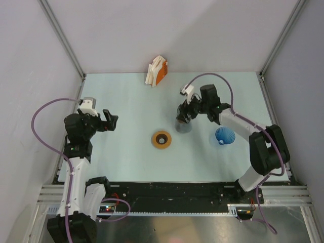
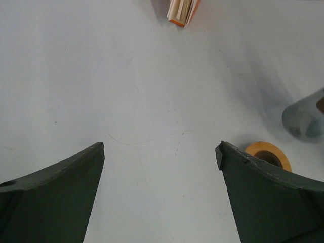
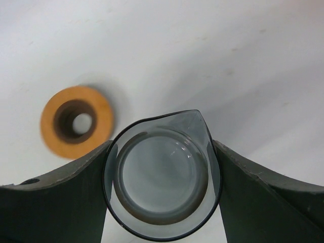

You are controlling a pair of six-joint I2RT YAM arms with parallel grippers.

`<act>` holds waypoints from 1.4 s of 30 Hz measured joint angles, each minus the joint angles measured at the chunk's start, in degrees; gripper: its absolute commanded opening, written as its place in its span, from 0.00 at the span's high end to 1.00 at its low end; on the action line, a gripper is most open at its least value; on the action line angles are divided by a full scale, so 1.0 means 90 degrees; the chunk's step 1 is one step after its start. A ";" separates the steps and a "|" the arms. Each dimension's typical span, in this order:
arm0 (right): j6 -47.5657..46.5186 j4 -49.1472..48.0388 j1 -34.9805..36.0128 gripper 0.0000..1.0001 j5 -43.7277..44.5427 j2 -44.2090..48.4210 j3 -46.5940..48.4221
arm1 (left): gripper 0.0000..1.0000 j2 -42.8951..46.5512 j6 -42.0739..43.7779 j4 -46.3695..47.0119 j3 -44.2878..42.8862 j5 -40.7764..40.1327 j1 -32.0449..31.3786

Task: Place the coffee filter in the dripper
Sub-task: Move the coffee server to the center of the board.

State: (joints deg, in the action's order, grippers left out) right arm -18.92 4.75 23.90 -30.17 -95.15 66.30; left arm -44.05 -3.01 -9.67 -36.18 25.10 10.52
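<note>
The blue ribbed dripper (image 1: 224,135) stands on the table at the right, nothing in it that I can see. Coffee filters (image 1: 157,71) stand packed in an orange holder at the far edge, also in the left wrist view (image 2: 182,11). My right gripper (image 1: 183,115) is left of the dripper. In the right wrist view the right gripper (image 3: 162,144) is shut on a dark grey glass cup (image 3: 162,177), one finger against each side of its rim. My left gripper (image 1: 111,120) hangs open over bare table at the left, nothing between its fingers (image 2: 66,177).
A flat orange ring (image 1: 162,139) lies mid-table, just left of the held cup (image 1: 183,125); it also shows in both wrist views (image 2: 271,154) (image 3: 77,121). Grey walls enclose the table on three sides. The arm bases sit at the near edge.
</note>
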 measured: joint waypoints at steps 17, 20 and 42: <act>-0.0260 -0.1088 0.1168 0.47 0.0168 0.1268 -0.2149 | 0.02 0.0245 -0.0304 -0.0163 -0.0005 0.0119 0.0000; -0.0182 -0.1392 0.1265 0.47 0.0248 0.1268 -0.2256 | 0.02 0.0260 -0.0340 -0.0177 -0.0005 0.0117 0.0000; 0.0090 -0.2429 0.1586 0.22 0.0294 0.1239 -0.2596 | 0.02 0.0274 -0.0342 -0.0197 -0.0102 0.0124 0.0000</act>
State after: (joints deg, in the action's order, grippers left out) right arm -18.11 -17.10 38.17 -27.53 -84.01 42.94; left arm -41.58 -6.09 -11.44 -37.10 26.22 10.52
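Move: I already hold the coffee server in my right hand. The spot I take it to, near the board's centre, lies about 10 cm back and 6 cm to the left, some 9 cm below that hand. The wooden ring stands about 10 cm back and 12 cm left, and the blue ribbed piece about 8 cm back and 25 cm right, both some 8 cm lower. From my left hand the spot is some 35 cm right, about level, 15 cm below. I keep the server gripped in my right hand and swing it back about 10 cm, quickly at first and sinking some 3 cm, then ease it 6 cm left towards the wooden ring, its side coming against the ring. On the way I turn about 10 degrees counter-clockwise and tip the fingers up a little; the hand rises some 2 cm, then sinks again by 1 cm. ##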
